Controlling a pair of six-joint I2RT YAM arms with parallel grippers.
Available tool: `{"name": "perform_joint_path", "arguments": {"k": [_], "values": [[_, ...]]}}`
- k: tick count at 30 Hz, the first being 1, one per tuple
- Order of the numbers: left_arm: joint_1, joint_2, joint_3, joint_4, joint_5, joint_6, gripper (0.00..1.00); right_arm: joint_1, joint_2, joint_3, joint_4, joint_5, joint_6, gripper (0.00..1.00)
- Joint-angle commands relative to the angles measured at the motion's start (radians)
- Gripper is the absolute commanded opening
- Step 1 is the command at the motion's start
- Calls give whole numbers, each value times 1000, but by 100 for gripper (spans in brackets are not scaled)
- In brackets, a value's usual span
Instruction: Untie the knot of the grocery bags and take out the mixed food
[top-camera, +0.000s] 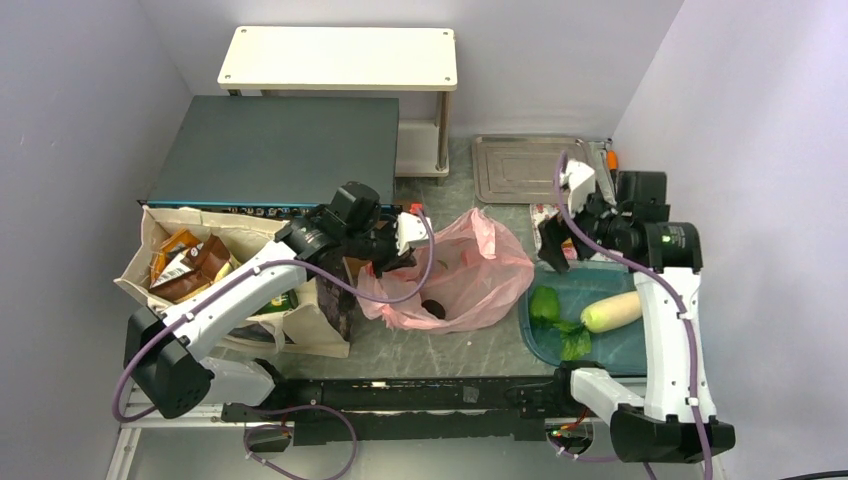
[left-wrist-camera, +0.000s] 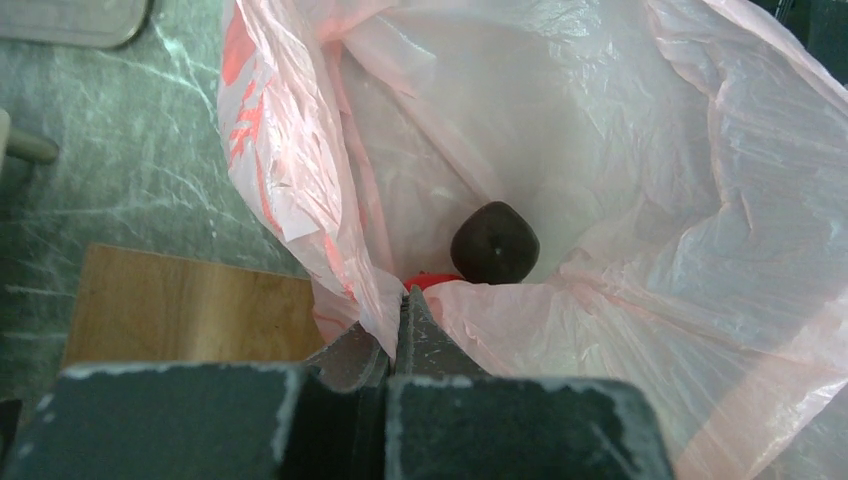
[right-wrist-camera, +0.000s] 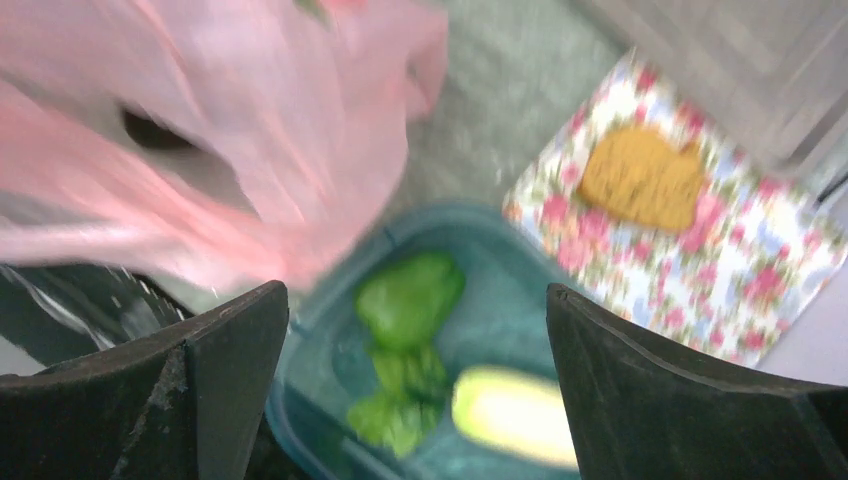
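Observation:
The thin pink plastic bag (top-camera: 460, 275) lies open mid-table, and no knot shows. My left gripper (top-camera: 385, 262) is shut on the bag's left rim. Inside the bag sit a dark round fruit (left-wrist-camera: 494, 242) and a bit of something red (left-wrist-camera: 432, 280). The beige tote (top-camera: 310, 330) stands at the left with chip bags (top-camera: 185, 265) in it. My right gripper (right-wrist-camera: 418, 330) hangs open and empty above the teal tray (top-camera: 610, 350), right of the bag. The tray holds a green pepper (right-wrist-camera: 410, 295), leafy greens (right-wrist-camera: 400, 400) and a white radish (right-wrist-camera: 510, 410).
A floral sheet (right-wrist-camera: 740, 270) with a brown bread slice (right-wrist-camera: 640, 180) lies behind the teal tray. A metal tray (top-camera: 530, 168) is at the back right. A dark box (top-camera: 275, 150) and a white stand (top-camera: 340, 58) fill the back left. A wooden board (left-wrist-camera: 190, 305) lies beside the bag.

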Motion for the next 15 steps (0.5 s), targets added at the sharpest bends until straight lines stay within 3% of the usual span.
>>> {"name": "perform_joint_path", "arguments": {"k": [1, 5, 10, 15], "values": [[-47, -62, 37, 14, -31, 92, 0, -4, 62, 225, 80, -267, 145, 100], [-105, -91, 29, 57, -113, 169, 0, 40, 123, 332, 163, -413, 239, 100], [-153, -78, 48, 80, -182, 223, 0, 374, 170, 324, 160, -270, 208, 100], [-188, -95, 19, 131, -291, 233, 0, 550, 128, 176, 158, -187, 152, 100]]}}
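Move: The dark fruit at the bottom of the pink bag is next for my empty right hand: about 24 cm to its left, 6 cm back and 21 cm below. The red food lies roughly 4 cm beyond it and 3 cm farther left. In the basin, the green pepper is 6 cm back and 2 cm right of my right hand, the radish 7 cm back and 18 cm right. My left hand has the dark fruit 6 cm to its right, 5 cm back and 17 cm below. I swing my right hand away from the basin in an arch, first up about 12 cm and a little forward, then some 16 cm left across towards the bag's mouth, starting to sink and turning 30 degrees counter-clockwise, fingers staying wide open. My left hand keeps its pinch on the bag's rim, drawing it up about 3 cm and slightly right while the wrist rolls some 20 degrees. ##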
